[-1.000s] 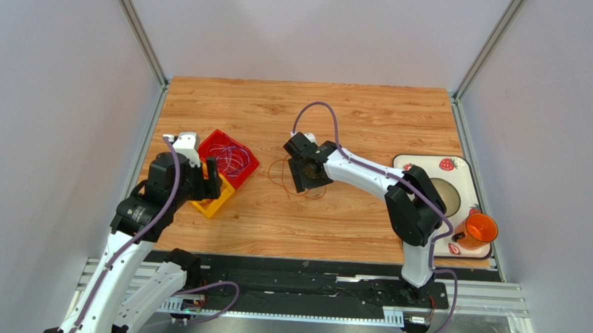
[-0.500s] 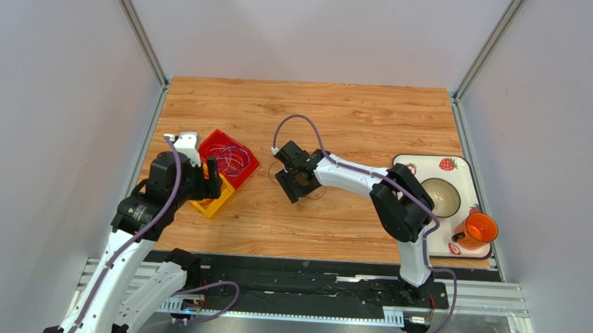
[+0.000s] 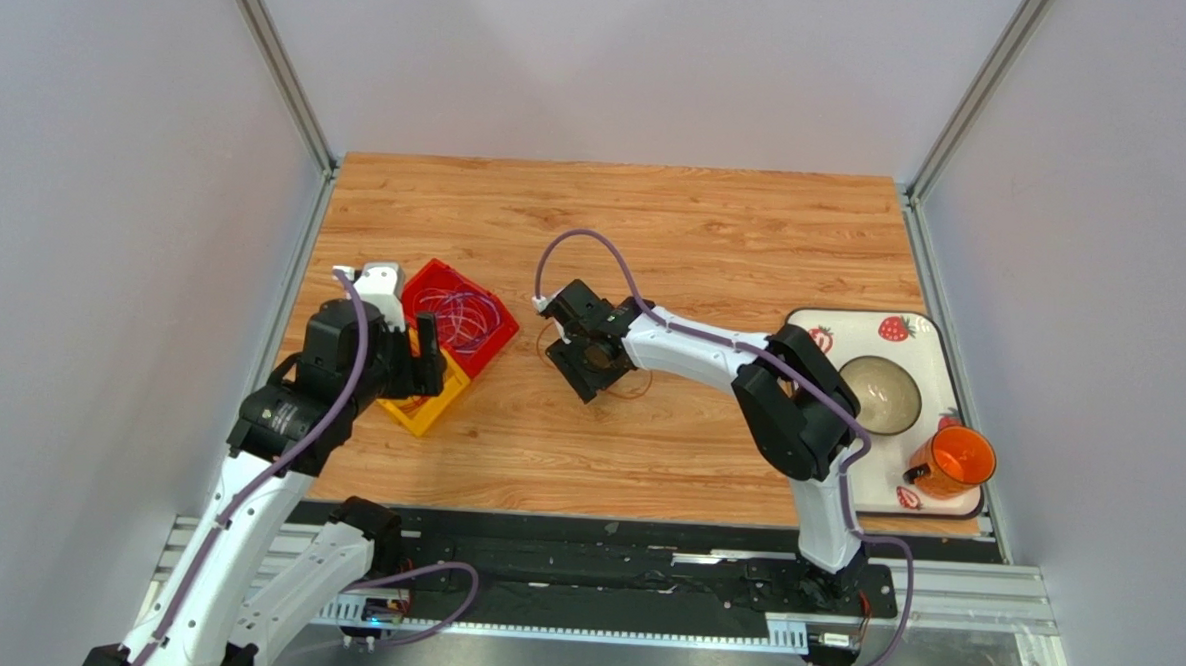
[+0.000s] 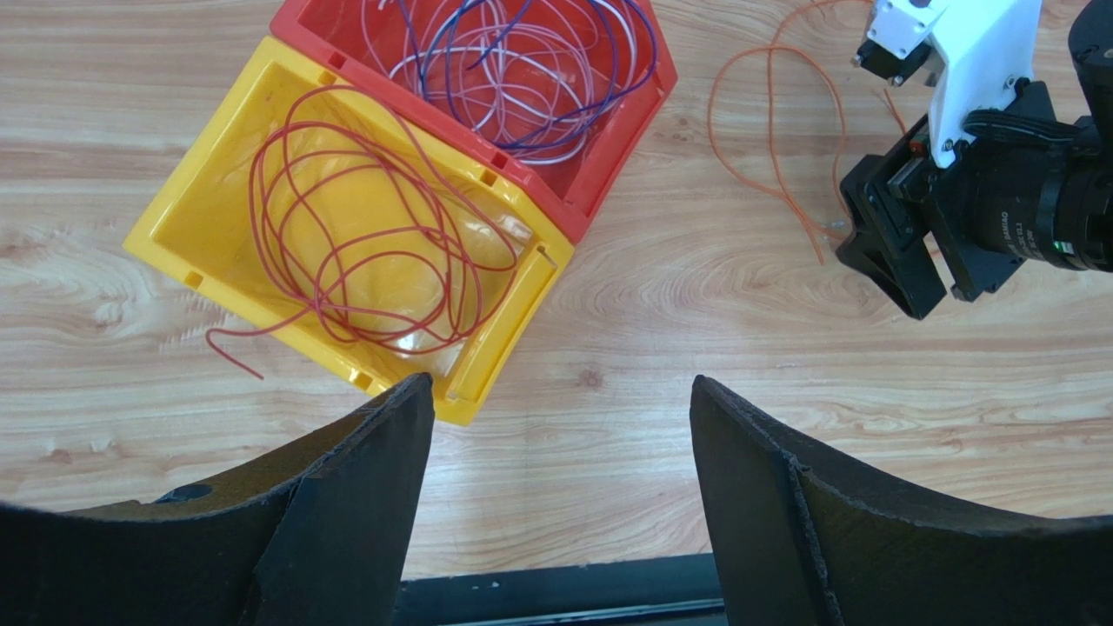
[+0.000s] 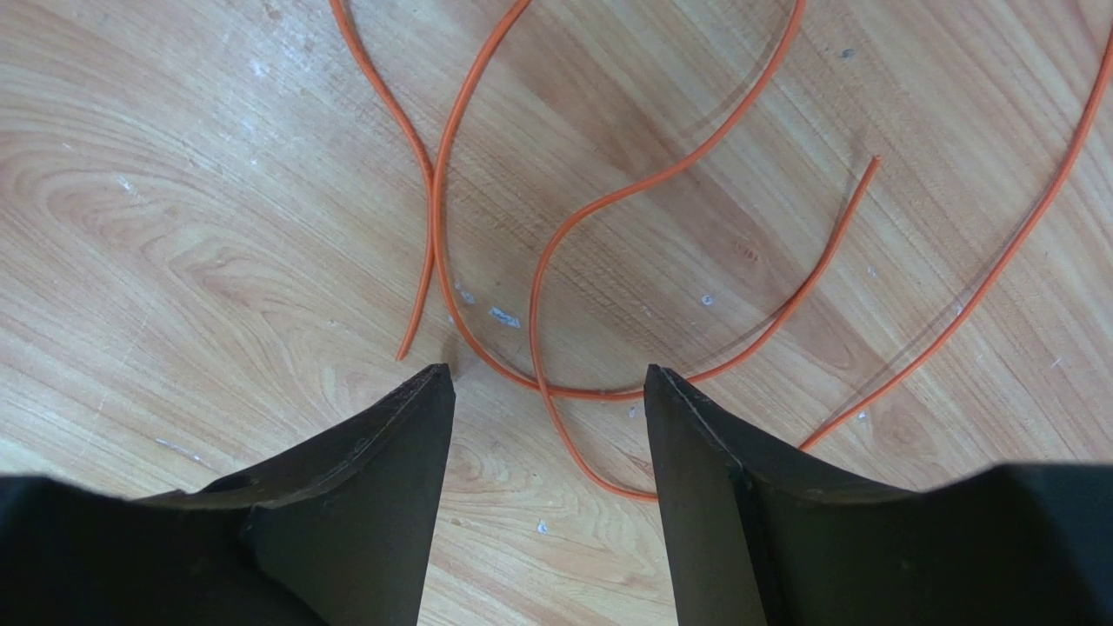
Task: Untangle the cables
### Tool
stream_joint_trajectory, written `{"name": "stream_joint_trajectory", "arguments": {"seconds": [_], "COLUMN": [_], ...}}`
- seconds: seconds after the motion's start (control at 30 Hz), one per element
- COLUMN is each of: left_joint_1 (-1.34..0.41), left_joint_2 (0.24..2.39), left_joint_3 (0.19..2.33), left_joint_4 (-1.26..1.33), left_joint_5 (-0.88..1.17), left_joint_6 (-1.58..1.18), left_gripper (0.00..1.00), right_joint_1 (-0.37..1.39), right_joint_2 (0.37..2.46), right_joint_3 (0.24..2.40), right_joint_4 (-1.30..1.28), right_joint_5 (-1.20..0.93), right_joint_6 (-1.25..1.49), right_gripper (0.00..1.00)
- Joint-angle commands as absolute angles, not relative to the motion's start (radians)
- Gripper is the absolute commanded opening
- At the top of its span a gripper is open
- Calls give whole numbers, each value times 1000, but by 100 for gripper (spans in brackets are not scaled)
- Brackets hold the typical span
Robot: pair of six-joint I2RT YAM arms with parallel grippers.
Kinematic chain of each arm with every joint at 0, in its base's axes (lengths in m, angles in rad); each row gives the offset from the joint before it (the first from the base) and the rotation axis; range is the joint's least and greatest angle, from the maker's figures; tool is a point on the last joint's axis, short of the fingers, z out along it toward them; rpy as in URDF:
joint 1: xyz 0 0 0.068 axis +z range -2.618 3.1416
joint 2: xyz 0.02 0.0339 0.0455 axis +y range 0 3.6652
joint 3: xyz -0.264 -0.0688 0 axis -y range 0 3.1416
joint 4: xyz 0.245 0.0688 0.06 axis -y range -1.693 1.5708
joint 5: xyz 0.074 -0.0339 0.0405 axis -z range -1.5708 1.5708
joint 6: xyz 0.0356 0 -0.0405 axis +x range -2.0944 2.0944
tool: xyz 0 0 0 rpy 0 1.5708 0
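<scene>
A thin orange cable (image 5: 571, 235) lies in loose loops on the wooden table, also seen in the left wrist view (image 4: 774, 124). My right gripper (image 5: 549, 374) hovers low over it, open, with a strand running on the table between the fingertips; from above it sits mid-table (image 3: 590, 372). A dark red cable (image 4: 379, 228) is coiled in the yellow bin (image 4: 196, 209), one end trailing over the rim. Purple and whitish cables (image 4: 523, 65) fill the red bin (image 4: 614, 157). My left gripper (image 4: 558, 385) is open and holds nothing, above the yellow bin (image 3: 430, 359).
The two bins stand side by side at the left (image 3: 456, 342). At the right edge a strawberry-patterned tray (image 3: 915, 329) carries a bowl (image 3: 882, 394) and an orange cup (image 3: 962, 457). Grey walls close the table on three sides.
My right gripper has moved left and a little nearer, over the orange loops, and its hose swung left with it. The left arm has hardly moved.
</scene>
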State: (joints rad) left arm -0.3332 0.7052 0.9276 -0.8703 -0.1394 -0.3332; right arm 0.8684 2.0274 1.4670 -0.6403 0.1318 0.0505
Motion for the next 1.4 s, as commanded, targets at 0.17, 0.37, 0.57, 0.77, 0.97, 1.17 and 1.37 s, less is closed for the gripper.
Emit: {"name": "stream_joint_trajectory", "arguments": {"seconds": [0.17, 0.37, 0.57, 0.77, 0.97, 1.17, 1.37], "left_joint_1": [-334, -336, -336, -336, -336, -336, -336], "left_joint_2": [719, 715, 716, 710, 709, 701, 686], "left_joint_3": [931, 931, 931, 931, 931, 933, 933], "left_joint_4": [-842, -845, -847, -845, -848, -850, -848], "left_joint_5": [-133, -140, -144, -149, -150, -155, -158], "left_joint_6": [-339, -344, -344, -345, -345, -345, -347], "left_gripper": [80, 80, 80, 79, 79, 79, 79], "right_joint_1": [867, 825, 807, 811, 836, 874, 848], "right_joint_2": [2013, 2031, 2048, 2042, 2052, 2128, 2005], "right_joint_3": [1470, 1447, 1439, 1388, 1359, 1425, 1367], "right_joint_4": [-597, -571, -610, -650, -666, -718, -657], "right_joint_5": [37, -50, -103, -150, -132, -107, -208], "right_joint_6": [5, 21, 40, 61, 87, 98, 123], "right_gripper": [57, 46, 39, 31, 18, 0, 0]}}
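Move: Right beneath the open right fingers, some 2 cm below the hand point, two strands of the orange cable cross. The cable's short loose end lies about 3 cm left and 2 cm back of the hand. The red box is some 18 cm to the left and 7 cm farther out, and the yellow box about 23 cm left, level with it. From the left hand, the crossing is roughly 9 cm ahead, 22 cm right and 21 cm below. Closing steadily from a bit over half open to shut, the right fingers pinch both orange strands at the crossing, low over the table. The hand first edges about 1 cm left and sinks slightly, its fingertips swinging back and left by some 15 degrees, then draws back and left, ending about 4 cm from its start and still travelling after the fingers have shut. ##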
